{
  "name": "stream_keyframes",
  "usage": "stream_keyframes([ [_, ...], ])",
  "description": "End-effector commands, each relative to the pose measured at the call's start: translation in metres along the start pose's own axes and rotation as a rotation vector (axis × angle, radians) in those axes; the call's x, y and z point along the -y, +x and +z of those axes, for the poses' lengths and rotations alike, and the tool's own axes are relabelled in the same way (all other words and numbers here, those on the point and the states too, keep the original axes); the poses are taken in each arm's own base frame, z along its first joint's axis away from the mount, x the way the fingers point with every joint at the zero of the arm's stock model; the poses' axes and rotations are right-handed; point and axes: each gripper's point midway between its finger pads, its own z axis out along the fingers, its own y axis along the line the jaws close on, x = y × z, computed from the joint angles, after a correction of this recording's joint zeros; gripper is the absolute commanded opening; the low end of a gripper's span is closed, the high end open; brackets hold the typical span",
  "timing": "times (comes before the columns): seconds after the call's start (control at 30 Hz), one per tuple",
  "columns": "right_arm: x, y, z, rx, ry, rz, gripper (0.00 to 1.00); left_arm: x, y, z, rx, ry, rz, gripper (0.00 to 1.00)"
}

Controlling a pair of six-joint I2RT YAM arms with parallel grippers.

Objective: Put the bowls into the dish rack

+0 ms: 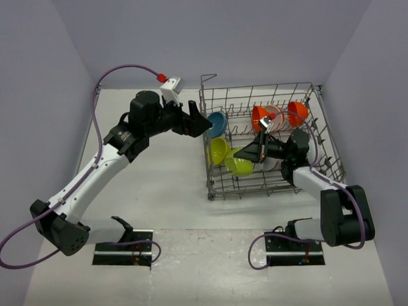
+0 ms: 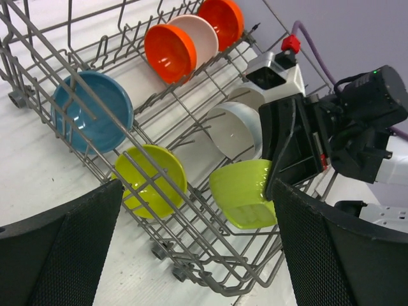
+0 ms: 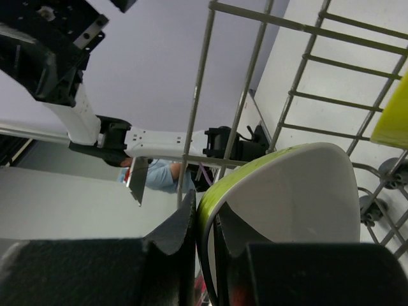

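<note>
The grey wire dish rack (image 1: pixel 258 189) stands at the table's right. In it a blue bowl (image 1: pixel 218 123), a round yellow-green bowl (image 1: pixel 218 151), two orange bowls (image 1: pixel 259 117) (image 1: pixel 297 111) and a pale bowl (image 1: pixel 275 113) lean on the tines. My right gripper (image 1: pixel 245 153) reaches inside the rack and is shut on the rim of a squarish yellow-green bowl (image 1: pixel 240 166) (image 3: pixel 293 191), seen from the left wrist as the green bowl (image 2: pixel 245 191) beside a white bowl (image 2: pixel 234 131). My left gripper (image 1: pixel 204 122) hangs open and holds nothing, just outside the rack's left wall by the blue bowl (image 2: pixel 92 111).
Bare white table (image 1: pixel 159 185) lies left of and in front of the rack. Grey walls close in the table on the left, back and right. Purple cables (image 1: pixel 95 121) loop off both arms. The rack's tall wire sides (image 3: pixel 197 95) surround my right gripper.
</note>
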Motion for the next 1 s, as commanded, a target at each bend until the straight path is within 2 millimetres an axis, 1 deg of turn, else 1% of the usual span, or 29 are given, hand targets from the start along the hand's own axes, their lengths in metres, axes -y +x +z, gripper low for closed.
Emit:
stream_keyframes([
  [0.0,-0.005,0.005,0.006,-0.024,-0.049,-0.03,0.0,0.005,-0.007,0.009,0.027,0.066,0.009,1.0],
  [0.07,0.001,0.007,0.011,-0.033,-0.044,-0.009,0.0,0.005,-0.002,0.014,0.015,0.074,-0.001,1.0],
  [0.1,0.009,0.007,0.015,-0.041,-0.036,0.014,0.0,0.004,-0.001,0.017,0.012,0.078,-0.003,1.0],
  [0.13,0.009,0.009,0.019,-0.047,-0.041,0.01,0.0,0.004,-0.001,0.018,0.016,0.085,-0.002,1.0],
  [0.17,0.01,0.008,0.022,-0.049,-0.043,0.005,0.0,0.001,0.002,0.022,0.009,0.076,-0.012,1.0],
  [0.23,0.017,0.004,0.028,-0.039,-0.037,0.007,0.0,-0.01,0.007,0.029,0.006,0.034,-0.025,1.0],
  [0.3,0.019,0.0,0.032,-0.033,-0.035,0.001,0.0,-0.025,0.016,0.038,-0.012,-0.022,-0.05,1.0],
  [0.37,0.025,-0.003,0.034,-0.023,-0.019,-0.006,0.0,-0.04,0.027,0.047,-0.041,-0.081,-0.068,0.97],
  [0.4,0.027,-0.004,0.034,-0.02,-0.012,-0.014,0.0,-0.045,0.03,0.051,-0.051,-0.098,-0.075,0.95],
  [0.43,0.037,-0.004,0.034,-0.017,0.025,-0.01,0.0,-0.048,0.034,0.053,-0.059,-0.107,-0.077,0.91],
  [0.5,0.044,-0.012,0.037,0.006,0.091,-0.053,0.0,-0.054,0.04,0.059,-0.075,-0.121,-0.085,0.88],
  [0.53,0.067,-0.002,0.034,-0.027,0.192,-0.051,0.0,-0.055,0.04,0.061,-0.074,-0.122,-0.086,0.86],
  [0.57,0.06,-0.011,0.037,-0.023,0.219,-0.116,0.0,-0.057,0.043,0.064,-0.082,-0.126,-0.088,0.85],
  [0.6,0.068,-0.014,0.035,-0.012,0.265,-0.16,0.0,-0.059,0.043,0.065,-0.083,-0.133,-0.089,0.84],
  [0.63,0.069,-0.011,0.034,-0.023,0.281,-0.139,0.0,-0.061,0.045,0.069,-0.089,-0.136,-0.088,0.82],
  [0.7,0.07,-0.006,0.033,-0.047,0.277,-0.127,0.0,-0.063,0.045,0.072,-0.089,-0.137,-0.086,0.82],
  [0.73,0.074,-0.004,0.033,-0.057,0.276,-0.106,0.0,-0.065,0.048,0.075,-0.096,-0.141,-0.087,0.82],
  [0.87,0.072,0.004,0.035,-0.093,0.22,-0.058,0.0,-0.068,0.053,0.084,-0.114,-0.135,-0.089,0.8],
  [0.97,0.07,0.002,0.037,-0.089,0.207,-0.035,0.0,-0.071,0.057,0.088,-0.128,-0.14,-0.097,0.78],
])
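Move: Left of the right hand, which holds a lime bowl, the bowl's place in the rack is about 6 cm across, level fore and aft, and 10 cm down. The racked lime bowl sits some 10 cm left, 4 ahead and 8 below, with the blue bowl about 9 cm beyond it; the white bowls are roughly 8 cm right, level fore and aft, 9 down. From the left hand, the rack's left top rail lies about 6 cm ahead, 3 right and 13 below. Lowering the pinched lime bowl into the rack's near left part, the right hand slides about 4 cm left, then sinks to some 5 cm below its start, easing forward and dipping its fingertips, bringing the bowl against the racked lime one. The left hand drops about 11 cm and forward 5 to the left top rail, tipping down, its wide fingers closing by a fifth. ##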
